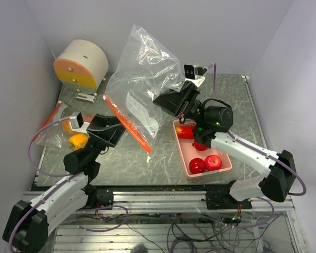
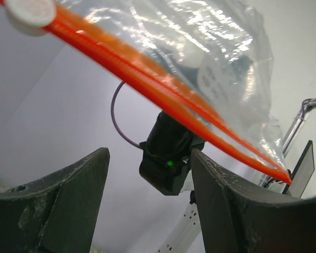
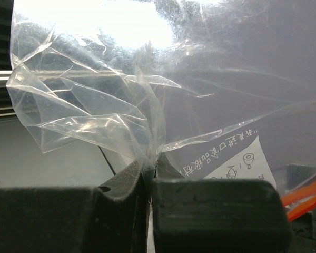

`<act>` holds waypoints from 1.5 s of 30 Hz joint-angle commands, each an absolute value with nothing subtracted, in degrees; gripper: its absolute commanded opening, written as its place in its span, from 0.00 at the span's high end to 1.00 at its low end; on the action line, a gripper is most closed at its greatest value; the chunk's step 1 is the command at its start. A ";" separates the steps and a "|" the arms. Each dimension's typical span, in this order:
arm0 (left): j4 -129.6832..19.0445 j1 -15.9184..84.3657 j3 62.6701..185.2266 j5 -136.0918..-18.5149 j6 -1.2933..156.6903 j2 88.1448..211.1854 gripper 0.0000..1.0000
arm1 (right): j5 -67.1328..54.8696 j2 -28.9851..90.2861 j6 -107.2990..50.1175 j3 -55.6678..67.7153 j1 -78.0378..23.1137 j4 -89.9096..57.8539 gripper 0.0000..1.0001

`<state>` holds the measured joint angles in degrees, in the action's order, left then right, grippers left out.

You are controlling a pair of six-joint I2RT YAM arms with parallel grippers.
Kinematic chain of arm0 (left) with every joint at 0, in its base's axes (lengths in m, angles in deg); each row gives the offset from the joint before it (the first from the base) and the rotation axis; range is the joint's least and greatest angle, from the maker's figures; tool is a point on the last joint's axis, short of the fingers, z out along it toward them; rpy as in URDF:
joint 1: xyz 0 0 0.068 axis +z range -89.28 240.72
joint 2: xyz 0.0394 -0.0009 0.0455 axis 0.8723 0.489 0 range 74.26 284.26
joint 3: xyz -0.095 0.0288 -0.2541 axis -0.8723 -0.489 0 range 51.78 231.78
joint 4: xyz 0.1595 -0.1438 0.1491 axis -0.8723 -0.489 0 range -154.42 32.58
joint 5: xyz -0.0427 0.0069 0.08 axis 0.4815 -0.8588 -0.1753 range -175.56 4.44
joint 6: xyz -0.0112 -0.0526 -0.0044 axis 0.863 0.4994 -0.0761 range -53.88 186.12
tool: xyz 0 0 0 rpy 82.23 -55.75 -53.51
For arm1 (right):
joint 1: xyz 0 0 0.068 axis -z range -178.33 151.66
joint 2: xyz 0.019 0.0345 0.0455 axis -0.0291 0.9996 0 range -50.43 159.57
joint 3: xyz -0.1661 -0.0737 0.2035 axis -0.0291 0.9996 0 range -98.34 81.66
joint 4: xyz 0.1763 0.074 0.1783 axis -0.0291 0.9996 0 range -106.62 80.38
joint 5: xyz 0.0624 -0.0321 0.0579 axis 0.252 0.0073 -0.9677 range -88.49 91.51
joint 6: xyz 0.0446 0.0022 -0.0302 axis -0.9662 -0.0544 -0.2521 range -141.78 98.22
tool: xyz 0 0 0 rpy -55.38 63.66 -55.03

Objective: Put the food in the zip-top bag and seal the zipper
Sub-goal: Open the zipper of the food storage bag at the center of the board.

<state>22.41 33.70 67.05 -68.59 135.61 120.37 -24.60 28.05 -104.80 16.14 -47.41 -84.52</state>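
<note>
The clear zip-top bag (image 1: 145, 68) hangs in the air, its orange zipper (image 1: 127, 124) running down and to the right toward the table. My right gripper (image 1: 160, 99) is shut on a pinch of the bag's film (image 3: 147, 153) at its right side. My left gripper (image 1: 117, 128) is open and empty just below the zipper (image 2: 163, 100), not touching it. Red apples (image 1: 205, 163) lie in the pink basket (image 1: 185, 152) under my right arm. An orange fruit (image 1: 67, 125) and a yellow fruit (image 1: 78, 139) lie at the left edge by my left arm.
A cream drum with a pink and yellow face (image 1: 81, 63) stands at the back left, with a small white piece (image 1: 86, 97) in front of it. Thin clear plastic with a red strip (image 1: 46, 125) surrounds the fruits at the left. Walls close in on both sides.
</note>
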 commanded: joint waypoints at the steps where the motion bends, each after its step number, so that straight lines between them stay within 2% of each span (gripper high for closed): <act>1: 31.03 34.09 69.45 -67.23 135.70 117.71 0.25 | -24.24 27.79 -105.14 16.74 -47.18 -86.60 1.00; 16: 31.62 34.09 72.09 -67.30 135.81 120.53 0.26 | -24.16 27.86 -105.54 18.75 -47.13 -86.60 1.00; 23: 31.40 34.09 77.05 -67.00 134.82 123.17 0.23 | -23.73 26.71 -107.31 25.32 -47.11 -87.75 1.00; 26: 33.71 34.09 78.10 -67.14 135.47 124.26 0.26 | -23.09 26.04 -107.47 28.54 -47.05 -87.70 1.00; 27: 34.89 34.09 78.07 -67.20 135.90 124.60 0.30 | -22.68 25.54 -107.28 29.48 -47.02 -87.49 1.00; 29: 37.47 34.09 77.84 -66.62 136.61 125.15 0.49 | -21.78 24.31 -106.05 31.13 -46.74 -85.66 1.00; 32: 38.93 34.09 77.47 -64.65 137.51 124.93 0.87 | -19.34 20.64 -101.61 33.64 -45.70 -78.76 0.99; 33: 37.23 34.14 77.46 -64.05 137.54 124.29 0.92 | -18.10 18.75 -99.28 34.46 -45.18 -75.11 0.91; 37: 24.54 34.09 77.44 -60.49 132.92 118.43 0.93 | -8.40 8.68 -86.04 35.88 -44.13 -55.41 0.59; 39: 10.44 34.09 78.42 -59.38 127.49 113.63 0.93 | -1.30 3.46 -78.70 34.77 -44.22 -42.13 0.46; 42: -17.98 34.10 82.83 -62.84 116.46 105.80 0.93 | 9.35 -2.71 -69.04 31.52 -44.33 -27.23 0.43; 45: -45.93 34.09 90.78 -70.69 103.79 102.56 0.93 | 12.62 -3.38 -60.83 27.51 -44.46 -17.86 0.40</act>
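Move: The orange zipper of the empty bag hangs slantwise over the open left gripper, its middle some 8 cm above and about 2 cm to the right, 1 cm nearer the base. The filled bag lies about 30 cm left, 13 cm ahead and 35 cm below. From the right gripper, which already pinches the bag's film, the zipper's middle is about 9 cm left, 8 cm down and 1 cm ahead; the pink tray is 24 cm right, 10 cm ahead, 50 cm below. Raise the left gripper about 5 cm under the zipper while the right lowers the pinched bag some 10 cm onto it, then shut the left fingers on the bag at its zipper mouth. Once they hold, open the right fingers, let go of the film and swing right and somewhat forward, turning about 35 degrees clockwise, as the left draws back slightly. ##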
